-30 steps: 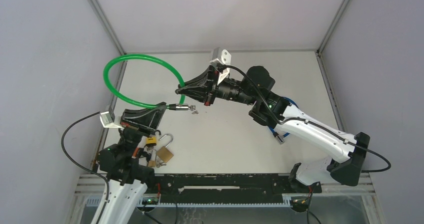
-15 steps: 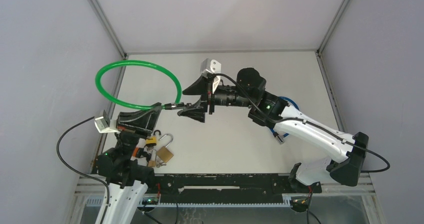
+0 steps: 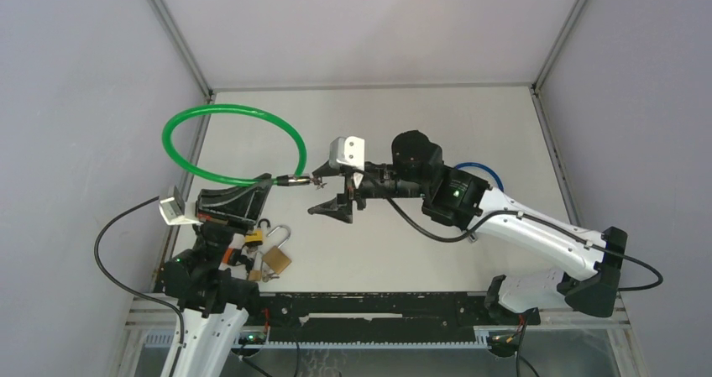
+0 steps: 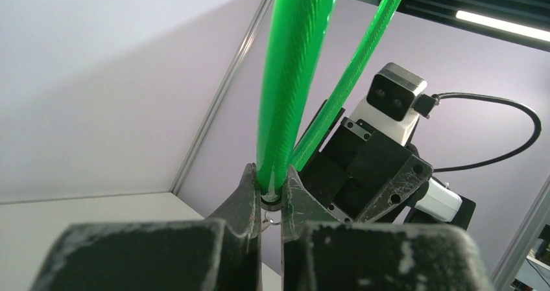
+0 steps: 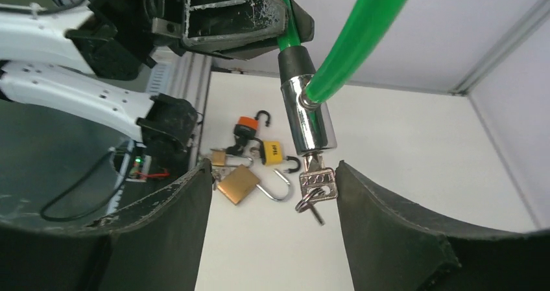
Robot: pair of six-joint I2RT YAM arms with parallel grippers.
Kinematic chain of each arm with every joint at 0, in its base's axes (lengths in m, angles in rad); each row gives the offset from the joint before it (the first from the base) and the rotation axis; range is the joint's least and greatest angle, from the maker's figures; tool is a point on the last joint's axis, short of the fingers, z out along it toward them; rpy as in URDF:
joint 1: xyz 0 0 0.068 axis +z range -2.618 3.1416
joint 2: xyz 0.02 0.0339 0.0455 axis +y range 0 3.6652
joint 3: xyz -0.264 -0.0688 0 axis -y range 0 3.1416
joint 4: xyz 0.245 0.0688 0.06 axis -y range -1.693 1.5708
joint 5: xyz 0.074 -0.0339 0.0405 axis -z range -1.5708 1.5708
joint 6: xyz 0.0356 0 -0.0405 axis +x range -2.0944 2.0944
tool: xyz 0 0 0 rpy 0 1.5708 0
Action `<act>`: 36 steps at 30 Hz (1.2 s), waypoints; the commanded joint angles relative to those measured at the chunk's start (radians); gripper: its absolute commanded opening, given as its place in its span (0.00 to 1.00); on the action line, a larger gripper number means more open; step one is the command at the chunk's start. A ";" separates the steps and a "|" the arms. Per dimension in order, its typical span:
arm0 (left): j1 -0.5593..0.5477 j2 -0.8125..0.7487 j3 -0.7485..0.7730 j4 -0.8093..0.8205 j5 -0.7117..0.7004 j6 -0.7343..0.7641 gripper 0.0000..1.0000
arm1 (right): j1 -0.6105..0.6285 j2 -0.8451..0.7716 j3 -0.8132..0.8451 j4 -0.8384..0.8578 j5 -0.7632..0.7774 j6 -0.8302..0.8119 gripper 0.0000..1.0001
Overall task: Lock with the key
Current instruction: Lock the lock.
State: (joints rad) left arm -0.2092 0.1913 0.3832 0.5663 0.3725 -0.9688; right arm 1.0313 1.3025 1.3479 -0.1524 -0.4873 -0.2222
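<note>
A green cable lock (image 3: 231, 142) loops up above the table's back left. My left gripper (image 3: 262, 185) is shut on the cable just behind its chrome lock cylinder (image 3: 295, 179). In the left wrist view the jaws (image 4: 271, 181) pinch the green cable (image 4: 285, 96) at its black ferrule. The key (image 5: 318, 184) sticks out of the cylinder (image 5: 308, 122), with a ring and a second key dangling from it. My right gripper (image 5: 272, 168) stands open around the key, which hangs close to the right finger (image 5: 389, 220); no pad presses on it. From above, the right gripper (image 3: 329, 191) straddles the key (image 3: 317, 180).
Several padlocks lie near the left arm's base: a brass one (image 3: 275, 261) with an open shackle, a yellow one (image 3: 253, 237), and an orange one (image 5: 246, 124). A blue cable (image 3: 474, 171) lies behind the right arm. The enclosure's walls stand close on the left and at the back.
My right gripper was shut at the green cable and now stands open around the key, its wrist rolled and lowered. The left gripper with the cable has shifted slightly left.
</note>
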 commanded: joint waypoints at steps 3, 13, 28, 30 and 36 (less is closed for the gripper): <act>0.011 -0.008 0.006 0.066 0.002 -0.001 0.00 | 0.045 -0.016 0.007 0.012 0.166 -0.216 0.65; 0.012 -0.010 0.004 0.066 0.002 -0.007 0.00 | 0.052 -0.023 0.008 0.003 0.180 -0.234 0.32; 0.013 -0.024 -0.021 0.096 0.054 0.087 0.00 | 0.001 0.097 0.244 -0.221 -0.122 0.005 0.15; 0.013 -0.028 -0.027 0.096 0.059 0.090 0.00 | -0.014 0.094 0.244 -0.198 -0.142 0.049 0.14; 0.014 -0.035 -0.030 0.096 0.047 0.083 0.00 | -0.033 0.086 0.244 -0.178 -0.169 0.111 0.30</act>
State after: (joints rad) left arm -0.2005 0.1646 0.3710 0.6231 0.4038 -0.9138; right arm 1.0016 1.3991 1.5482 -0.3943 -0.5743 -0.2173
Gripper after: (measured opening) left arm 0.068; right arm 0.272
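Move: The key, sitting in the green cable lock, lies about 2 cm ahead of the right hand's open fingertips, barely 1 cm to their left and level with them. The lock cylinder stands about 5 cm left and 2 cm ahead of that hand; the cable's other end meets the cylinder some 3 cm ahead and 4 cm left, slightly above. From the left hand, holding the cable by the lock, the key is about 9 cm right, level in height and depth. The right fingers close from wide open and pinch the key's head, the hand first shifting forward about 2 cm while rolling some 10–15 degrees about its finger line, forward side up. Gripping it, the hand goes back about 2 cm and rolls the other way by nearly 20 degrees. The left hand keeps its hold and gives way about 1.5 cm, mostly back. ##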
